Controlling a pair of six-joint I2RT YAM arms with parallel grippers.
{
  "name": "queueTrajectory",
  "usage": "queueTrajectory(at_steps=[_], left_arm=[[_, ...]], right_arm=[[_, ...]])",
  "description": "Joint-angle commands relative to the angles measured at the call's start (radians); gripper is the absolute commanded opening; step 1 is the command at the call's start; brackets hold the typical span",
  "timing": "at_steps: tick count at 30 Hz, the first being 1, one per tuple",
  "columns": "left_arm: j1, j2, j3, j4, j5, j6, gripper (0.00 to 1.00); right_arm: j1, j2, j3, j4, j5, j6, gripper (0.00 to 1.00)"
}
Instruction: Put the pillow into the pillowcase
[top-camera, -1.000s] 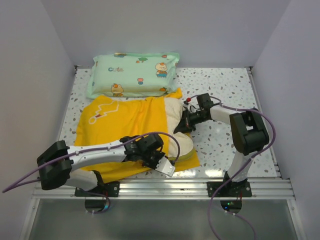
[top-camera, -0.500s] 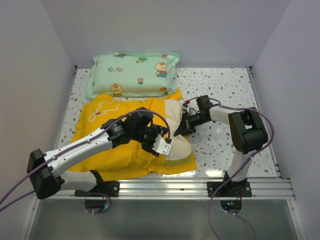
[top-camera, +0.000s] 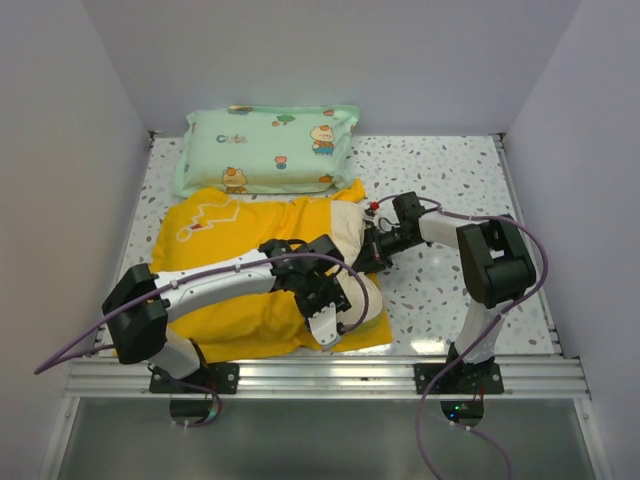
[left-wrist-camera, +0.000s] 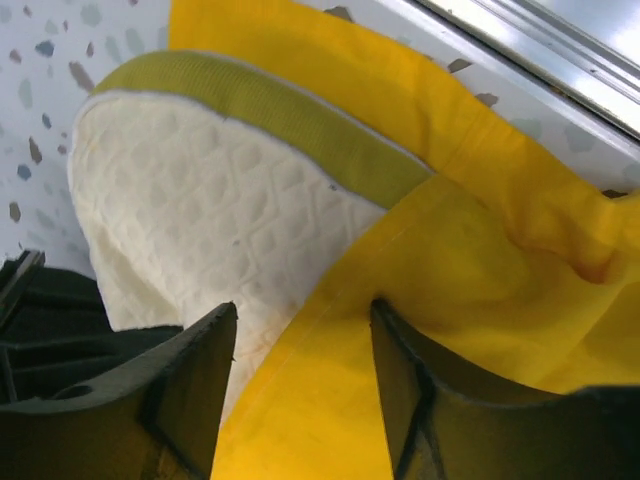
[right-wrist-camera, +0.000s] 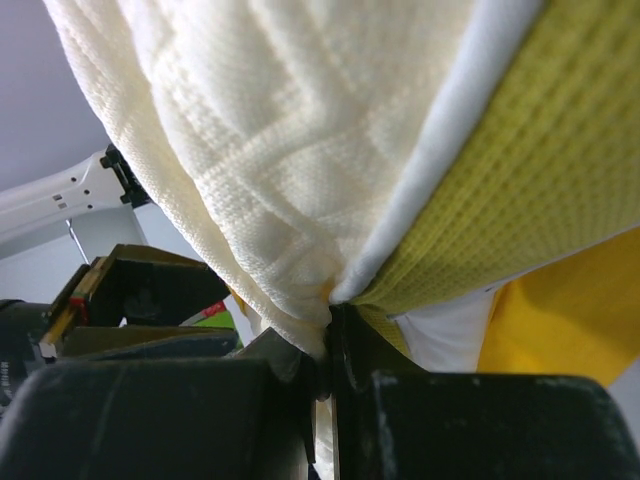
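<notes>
The yellow pillowcase (top-camera: 215, 265) lies flat at the table's left centre, its mouth facing right. The cream quilted pillow (top-camera: 347, 228) sticks out of that mouth, its yellow-green band (left-wrist-camera: 290, 120) along the near edge. My left gripper (top-camera: 330, 328) hovers over the mouth's near corner. In the left wrist view the left gripper (left-wrist-camera: 303, 310) is open, its fingers astride the pillowcase (left-wrist-camera: 480, 250) hem where it overlaps the pillow (left-wrist-camera: 200, 210). My right gripper (top-camera: 372, 246) is at the pillow's right edge. In the right wrist view the right gripper (right-wrist-camera: 330, 305) is shut on a pinch of the pillow (right-wrist-camera: 280, 120).
A mint-green cartoon-print pillow (top-camera: 268, 150) lies against the back wall, just behind the pillowcase. Grey walls close in the left, right and back sides. An aluminium rail (top-camera: 320, 375) runs along the near edge. Speckled tabletop (top-camera: 450, 170) shows to the right.
My left gripper went from shut to open; its arm swung up over the pillowcase, then back toward the mouth's near corner. The right arm has stayed put, holding the pillow.
</notes>
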Motion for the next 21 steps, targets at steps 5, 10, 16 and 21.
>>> queueTrajectory(at_steps=[5, 10, 16, 21], left_arm=[[-0.053, 0.038, -0.004, -0.15, -0.048, 0.182, 0.31], [-0.05, 0.041, 0.018, -0.124, -0.045, 0.158, 0.03], [-0.052, -0.031, -0.016, 0.189, 0.022, 0.021, 0.0], [-0.067, -0.027, -0.018, 0.483, 0.088, -0.115, 0.0]], right_arm=[[0.013, 0.019, -0.013, -0.051, -0.006, -0.028, 0.0], [0.013, 0.025, -0.02, -0.043, -0.01, -0.026, 0.0], [0.015, 0.035, -0.042, 0.007, -0.017, 0.011, 0.0], [0.027, 0.038, -0.056, 0.075, -0.033, 0.069, 0.0]])
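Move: The pillowcase's rim runs just under my open left fingers, about 2 cm back, a centimetre left and 2 cm below. From that hand the pillow's bare end bulges out some 5 cm right and 5 cm back, a few centimetres lower; the case's flat corner lies about 8 cm right and 9 cm back, down on the table. From my right hand, closed on the pillow's edge, the rim is roughly 9 cm back and 6 cm left, about level. I sink my left hand back and down about 3 cm while its fingers shut, pinching the pillowcase's rim beside the pillow, with a slight clockwise turn. Then, keeping the pinch, I swing the fingertips about 4.5 cm to the right and lift some 3 cm, drawing the rim towards the pillow's bare end. My right hand stays put and keeps its pinch on the pillow's edge. ##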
